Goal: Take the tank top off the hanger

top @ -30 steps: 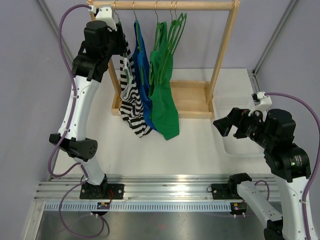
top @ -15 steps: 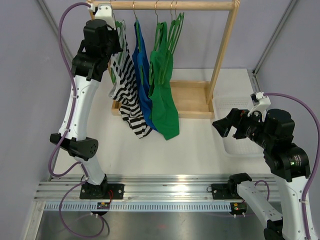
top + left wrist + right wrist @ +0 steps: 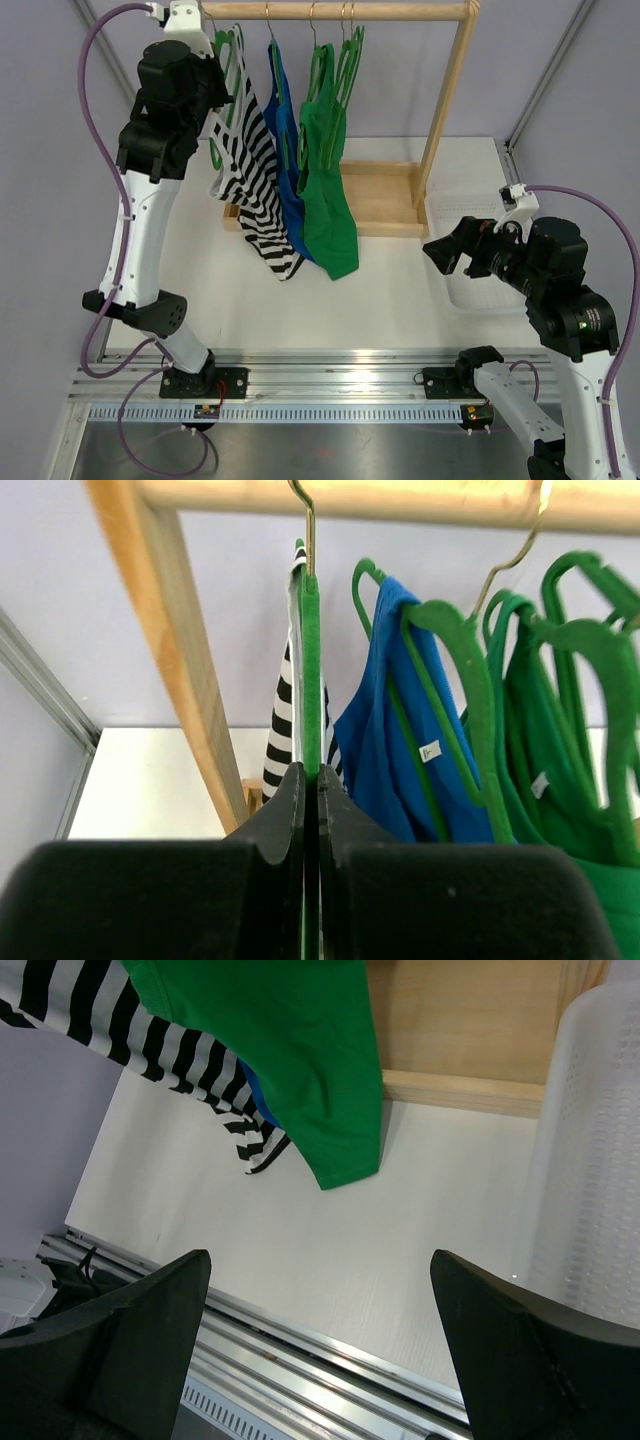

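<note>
A black-and-white striped tank top (image 3: 252,180) hangs on a green hanger (image 3: 228,52) at the left end of the wooden rack's rail (image 3: 340,11). My left gripper (image 3: 214,92) is shut on that green hanger (image 3: 310,660), pulling it and the striped top out to the left; the hook still sits on the rail. A blue top (image 3: 285,130) and a green top (image 3: 325,170) hang beside it on green hangers. My right gripper (image 3: 447,250) is open and empty, high over the table at the right, well away from the rack.
The wooden rack has a left post (image 3: 180,650), a right post (image 3: 448,95) and a flat base (image 3: 385,195). A white perforated bin (image 3: 470,250) stands right of the rack, under my right arm. A metal rail (image 3: 330,375) runs along the table's near edge.
My left gripper has moved left and up with the green hanger, swinging the striped top out and away from the blue one. The right arm has barely moved.
</note>
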Robot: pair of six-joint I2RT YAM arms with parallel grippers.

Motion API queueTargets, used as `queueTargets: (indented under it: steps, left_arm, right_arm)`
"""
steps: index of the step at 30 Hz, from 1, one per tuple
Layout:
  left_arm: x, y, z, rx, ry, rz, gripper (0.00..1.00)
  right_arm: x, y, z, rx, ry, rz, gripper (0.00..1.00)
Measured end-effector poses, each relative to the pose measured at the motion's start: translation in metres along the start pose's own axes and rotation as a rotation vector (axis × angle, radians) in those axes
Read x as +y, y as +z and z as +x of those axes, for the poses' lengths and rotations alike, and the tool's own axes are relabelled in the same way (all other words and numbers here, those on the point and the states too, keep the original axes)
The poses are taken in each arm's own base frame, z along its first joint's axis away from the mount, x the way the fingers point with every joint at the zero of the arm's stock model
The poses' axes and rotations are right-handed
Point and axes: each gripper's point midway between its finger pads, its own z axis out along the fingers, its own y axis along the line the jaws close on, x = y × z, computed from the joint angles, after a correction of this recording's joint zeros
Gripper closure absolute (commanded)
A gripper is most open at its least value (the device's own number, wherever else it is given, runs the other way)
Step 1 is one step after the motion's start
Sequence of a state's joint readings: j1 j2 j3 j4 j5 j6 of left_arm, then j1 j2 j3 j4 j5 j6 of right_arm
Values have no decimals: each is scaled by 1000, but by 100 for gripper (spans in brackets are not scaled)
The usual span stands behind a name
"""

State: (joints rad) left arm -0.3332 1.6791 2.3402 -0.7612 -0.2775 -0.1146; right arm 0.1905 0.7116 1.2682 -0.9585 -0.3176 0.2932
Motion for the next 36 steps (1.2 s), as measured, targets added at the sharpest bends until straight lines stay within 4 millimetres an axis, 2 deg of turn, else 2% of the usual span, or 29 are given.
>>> queueTargets:
  steps: [3,6,11,15,21,25,27,29,32,36]
  left_arm:
    - [3,-16,-14,-35,-23,4,100]
    - [5,-30,-16,-44,-40,6,100]
    - [11,-53,1,1,-67,10,100]
    - [15,-86,26,61,-109,33,100]
    - [27,-167,80,123,-191,93,100]
    - [37,-214,129,189,-214,115,100]
    - [38,-226,156,245,-213,132,100]
    - [34,-236,190,338,-205,173,100]
    - [16,-254,242,499,-206,295,100]
    - [-12,-278,281,657,-239,487,100]
  right_arm:
    - [1,1,1,3,2,-6,0]
    - [1,1,1,4,3,-11,0]
    - [6,1,-2,-4,-2,-37,1]
    - [20,2,-5,-12,-9,-116,0]
    - [55,12,6,36,15,-376,1]
    - [63,31,24,83,100,-503,0]
    - [61,41,35,103,144,-538,0]
    - [59,50,47,127,187,-567,0]
    - [59,64,71,176,225,-591,3]
    - [69,85,107,265,219,-591,8]
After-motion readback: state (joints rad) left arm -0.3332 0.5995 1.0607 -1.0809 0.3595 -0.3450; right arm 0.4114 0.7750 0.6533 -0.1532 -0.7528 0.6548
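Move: The left hand already grips the green hanger of the striped tank top, whose hook is at the rail about 10 cm ahead and 10 above; clear space over the table's near-left edge lies some 30 cm back and 25 lower. The blue top hangs about 12 cm right, 3 ahead and 20 lower. From the open right hand the striped tank top's middle is roughly 28 cm ahead, 32 left and 3 lower. Up a couple of centimetres, then back some 30 cm and down 25, the left hand draws the pinched hanger away from the rail to the table's near edge, tipping nose-down and swinging clockwise late on. The right hand, still wide open and empty, moves left about 12 cm and down 9 towards the hanger's free end, rolling its left side up and turning left. ##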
